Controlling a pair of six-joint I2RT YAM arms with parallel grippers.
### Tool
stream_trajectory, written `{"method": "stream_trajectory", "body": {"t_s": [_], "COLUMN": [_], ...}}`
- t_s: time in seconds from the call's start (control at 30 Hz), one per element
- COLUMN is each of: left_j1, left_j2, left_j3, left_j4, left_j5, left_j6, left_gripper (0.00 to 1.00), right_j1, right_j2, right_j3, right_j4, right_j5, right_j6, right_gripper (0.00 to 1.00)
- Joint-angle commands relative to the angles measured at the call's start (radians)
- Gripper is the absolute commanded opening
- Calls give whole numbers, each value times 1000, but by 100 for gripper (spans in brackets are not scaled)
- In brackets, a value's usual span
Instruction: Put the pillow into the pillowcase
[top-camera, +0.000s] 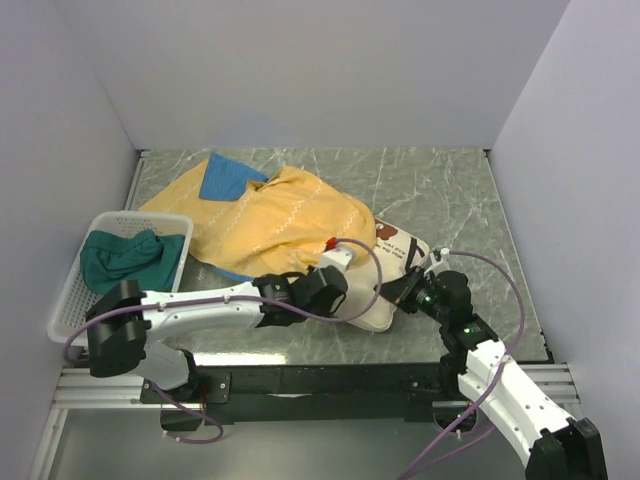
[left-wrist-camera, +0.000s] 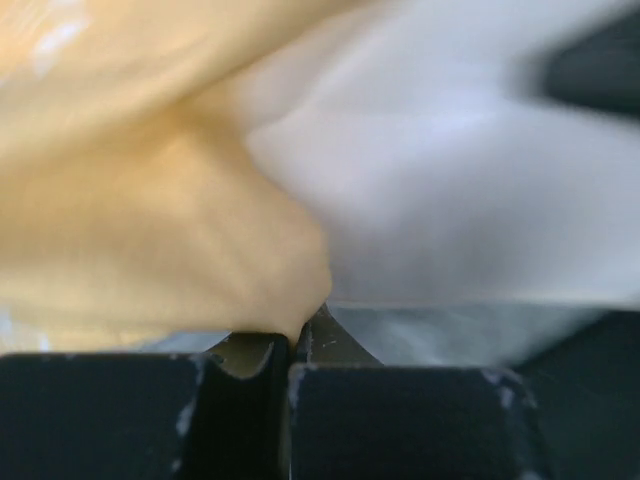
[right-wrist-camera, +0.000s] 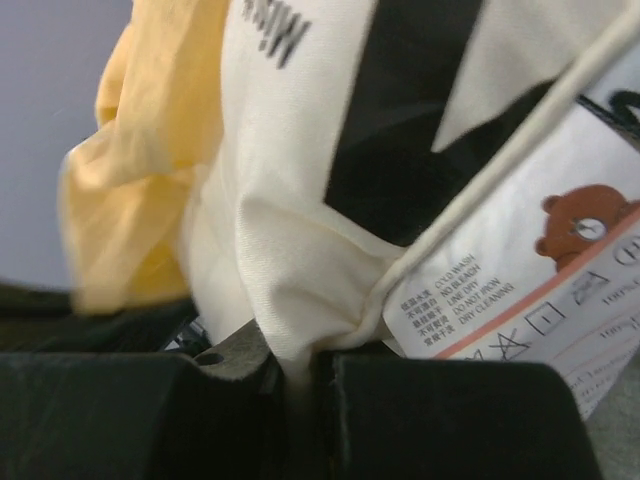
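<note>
The pillowcase (top-camera: 270, 215) lies mustard-yellow side up across the middle of the table, a blue corner (top-camera: 225, 178) showing at the back. The cream-white pillow (top-camera: 395, 255) sticks out of its near right end, bear print and black lettering visible. My left gripper (top-camera: 345, 268) is at the case's mouth, shut on a pinch of the yellow pillowcase (left-wrist-camera: 150, 220) beside the white pillow (left-wrist-camera: 450, 180). My right gripper (top-camera: 403, 290) is shut on a fold of the pillow (right-wrist-camera: 290, 230) at its corner, right by the care tag (right-wrist-camera: 520, 290). Yellow pillowcase (right-wrist-camera: 140, 190) hangs to the left of it.
A white basket (top-camera: 75, 280) holding a dark teal-green cloth (top-camera: 130, 255) sits at the left edge of the grey marbled table (top-camera: 440, 190). White walls close in the back and both sides. The two grippers are close together near the front edge.
</note>
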Motion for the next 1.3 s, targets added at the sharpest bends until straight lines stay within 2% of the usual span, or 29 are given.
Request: {"method": "stream_trajectory", "body": {"t_s": [0.0, 0.07, 0.17, 0.23, 0.53, 0.63, 0.67, 0.7, 0.77, 0.83, 0.87, 0.93, 0.97, 1.03, 1.07, 1.13, 1.17, 1.27], "left_j1": [-63, -82, -96, -96, -30, 42, 62, 96, 111, 119, 119, 121, 119, 121, 122, 159, 179, 280], "left_j2": [-67, -44, -39, -60, -189, -156, -141, -115, -90, -29, -1, 67, 80, 73, 59, 7, -7, -80], "left_j3": [219, 270, 297, 313, 400, 502, 533, 590, 638, 751, 799, 915, 946, 972, 969, 940, 939, 862], "left_j4": [208, 223, 261, 267, 287, 280, 277, 277, 319, 318, 309, 298, 289, 292, 283, 260, 187, 143], "left_j5": [538, 715, 837, 841, 715, 685, 689, 695, 703, 734, 738, 760, 740, 697, 606, 539, 480, 444], "left_j6": [247, 284, 299, 301, 318, 277, 261, 246, 200, 169, 157, 129, 123, 111, 109, 73, 53, -24], "left_gripper": [1, 1, 1, 1, 1, 1, 1, 1, 1, 1, 1, 1, 1, 1, 1, 1, 1, 1], "right_j1": [90, 133, 186, 193, 192, 184, 178, 176, 173, 173, 173, 173, 172, 173, 173, 173, 173, 173], "right_j2": [-16, -13, 6, 4, -102, -44, -15, 31, 53, 97, 125, 223, 255, 357, 387, 450, 463, 500], "right_j3": [76, 79, 99, 122, 427, 626, 760, 822, 969, 1080, 1229, 1381, 1527, 1667, 1773, 1812, 1803, 1685], "right_j4": [148, 164, 160, 139, -138, -213, -280, -300, -299, -305, -347, -386, -423, -478, -525, -546, -556, -552], "right_j5": [-5, 58, 117, 135, 415, 520, 537, 573, 623, 673, 684, 681, 668, 645, 635, 611, 602, 611], "right_j6": [17, 24, 22, 7, -123, -202, -241, -261, -329, -380, -431, -478, -516, -535, -542, -544, -542, -527], "right_gripper": [0, 0, 0, 0, 0, 0, 0, 0, 0, 0, 0, 0, 0, 0, 0, 0, 0, 0]}}
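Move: The left fingers already pinch the yellow rim of the pillowcase, with the pillow's bare end about 8 cm to their right, 6 cm ahead and slightly lower. The case's main spread lies some 15 cm ahead and 13 cm left of them. The right fingers already grip a corner of the pillow, so its bare end is only about 2 cm left and 5 cm ahead, with the care label about 3 cm right and 2 cm ahead. Keeping its pinch on the pillowcase rim, the left hand first draws back and right about 10 cm each while rising, swinging clockwise, then climbs steeply to end some 43 cm up, coming forward again and rolling its right side upward by over 50 degrees. The right hand keeps hold of the pillow corner by the label, barely shifting at first, then hoists it quickly almost straight up by nearly 50 cm, drifting right and tipping its fingers upward some 45 degrees. ##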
